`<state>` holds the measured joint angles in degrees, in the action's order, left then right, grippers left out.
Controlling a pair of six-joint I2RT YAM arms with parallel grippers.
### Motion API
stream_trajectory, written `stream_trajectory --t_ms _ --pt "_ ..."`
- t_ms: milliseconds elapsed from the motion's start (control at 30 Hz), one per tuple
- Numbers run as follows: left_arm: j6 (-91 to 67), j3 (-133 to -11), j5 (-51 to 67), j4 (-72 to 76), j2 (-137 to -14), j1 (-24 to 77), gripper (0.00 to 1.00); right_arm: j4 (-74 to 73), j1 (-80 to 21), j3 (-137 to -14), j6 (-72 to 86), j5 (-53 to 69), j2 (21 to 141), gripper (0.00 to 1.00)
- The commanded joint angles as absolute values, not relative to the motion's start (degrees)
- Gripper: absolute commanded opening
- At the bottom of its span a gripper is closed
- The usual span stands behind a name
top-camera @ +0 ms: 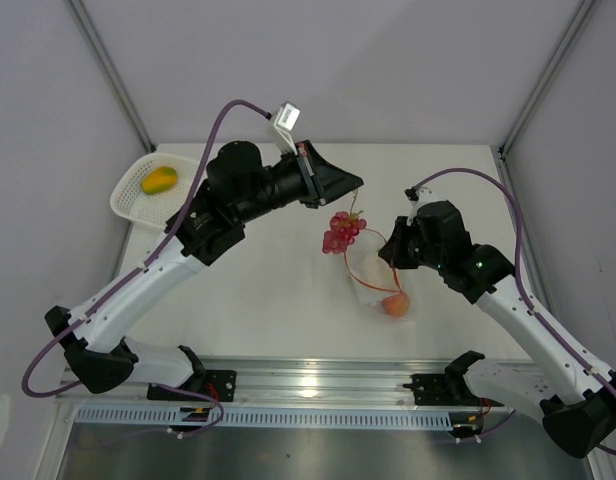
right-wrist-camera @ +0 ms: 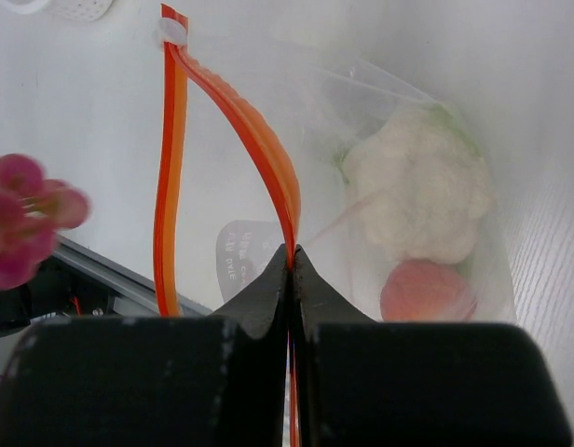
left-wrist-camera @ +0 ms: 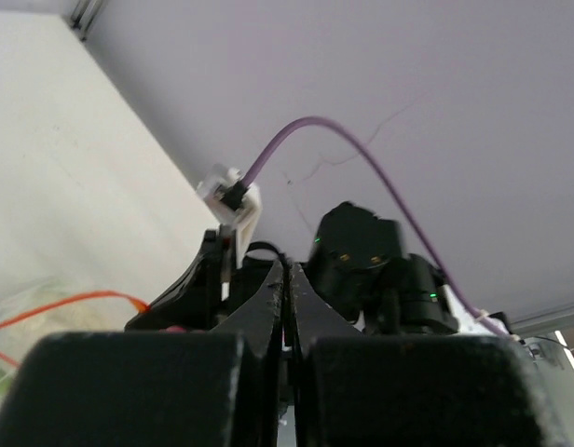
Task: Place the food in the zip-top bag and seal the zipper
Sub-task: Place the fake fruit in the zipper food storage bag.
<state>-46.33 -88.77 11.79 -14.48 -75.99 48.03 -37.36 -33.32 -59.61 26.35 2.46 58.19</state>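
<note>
The clear zip-top bag (top-camera: 373,283) lies mid-table with its mouth held open. Inside it are a white-and-green vegetable (right-wrist-camera: 417,191) and a red-orange round fruit (right-wrist-camera: 427,291), which also shows in the top view (top-camera: 395,305). My right gripper (right-wrist-camera: 293,251) is shut on one side of the red-orange zipper (right-wrist-camera: 268,158) and lifts it; the other side of the strip (right-wrist-camera: 169,168) stands apart. My left gripper (top-camera: 355,188) is shut, and the red grape bunch (top-camera: 341,232) hangs by its stem under it, just left of the bag's mouth. The mango (top-camera: 159,180) lies in the basket.
The white mesh basket (top-camera: 128,195) stands at the far left of the table. A metal rail (top-camera: 318,385) runs along the near edge. Frame posts stand at the back corners. Purple cables loop over both arms.
</note>
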Motion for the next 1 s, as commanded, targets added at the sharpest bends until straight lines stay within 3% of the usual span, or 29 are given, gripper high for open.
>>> stream_trajectory --t_ms 0,533,967 --pt "-45.52 -92.9 11.69 -12.39 -75.5 48.69 0.0 -36.65 -33.66 -60.82 26.98 2.64 57.3 0.0" --pt "-47.73 -91.85 14.76 -8.7 -81.38 49.66 0.01 -37.09 -33.49 -62.58 28.3 4.22 56.87 0.0" --pt "-51.68 -72.79 14.77 -3.25 -77.08 51.06 0.01 -37.88 -31.03 -65.83 27.69 5.18 56.69 0.0"
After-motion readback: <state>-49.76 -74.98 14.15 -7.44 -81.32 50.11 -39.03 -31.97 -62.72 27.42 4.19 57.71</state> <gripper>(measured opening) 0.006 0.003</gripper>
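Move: The left gripper holds the grapes hanging by their stem; the open mouth of the zip-top bag lies about 21 cm below it, roughly 4 cm to its right and level fore and aft. The right gripper, pinching the rim, is 7 cm to the left gripper's right and about 22 cm below; the mouth's middle is some 3 cm left of the right gripper and level with it. The peach in the bag sits straight ahead 0 cm, 6 cm right and 19 cm below the right gripper. Lift the left gripper a couple of centimetres, carry it about 4 cm to the right over the bag mouth, then lower it ever faster, ending some 12 cm below where it began, the fingers tipping down about 10 degrees and still shut on the stem. Keep the right gripper pinching the orange rim, letting it rise about 2 cm towards the end. ##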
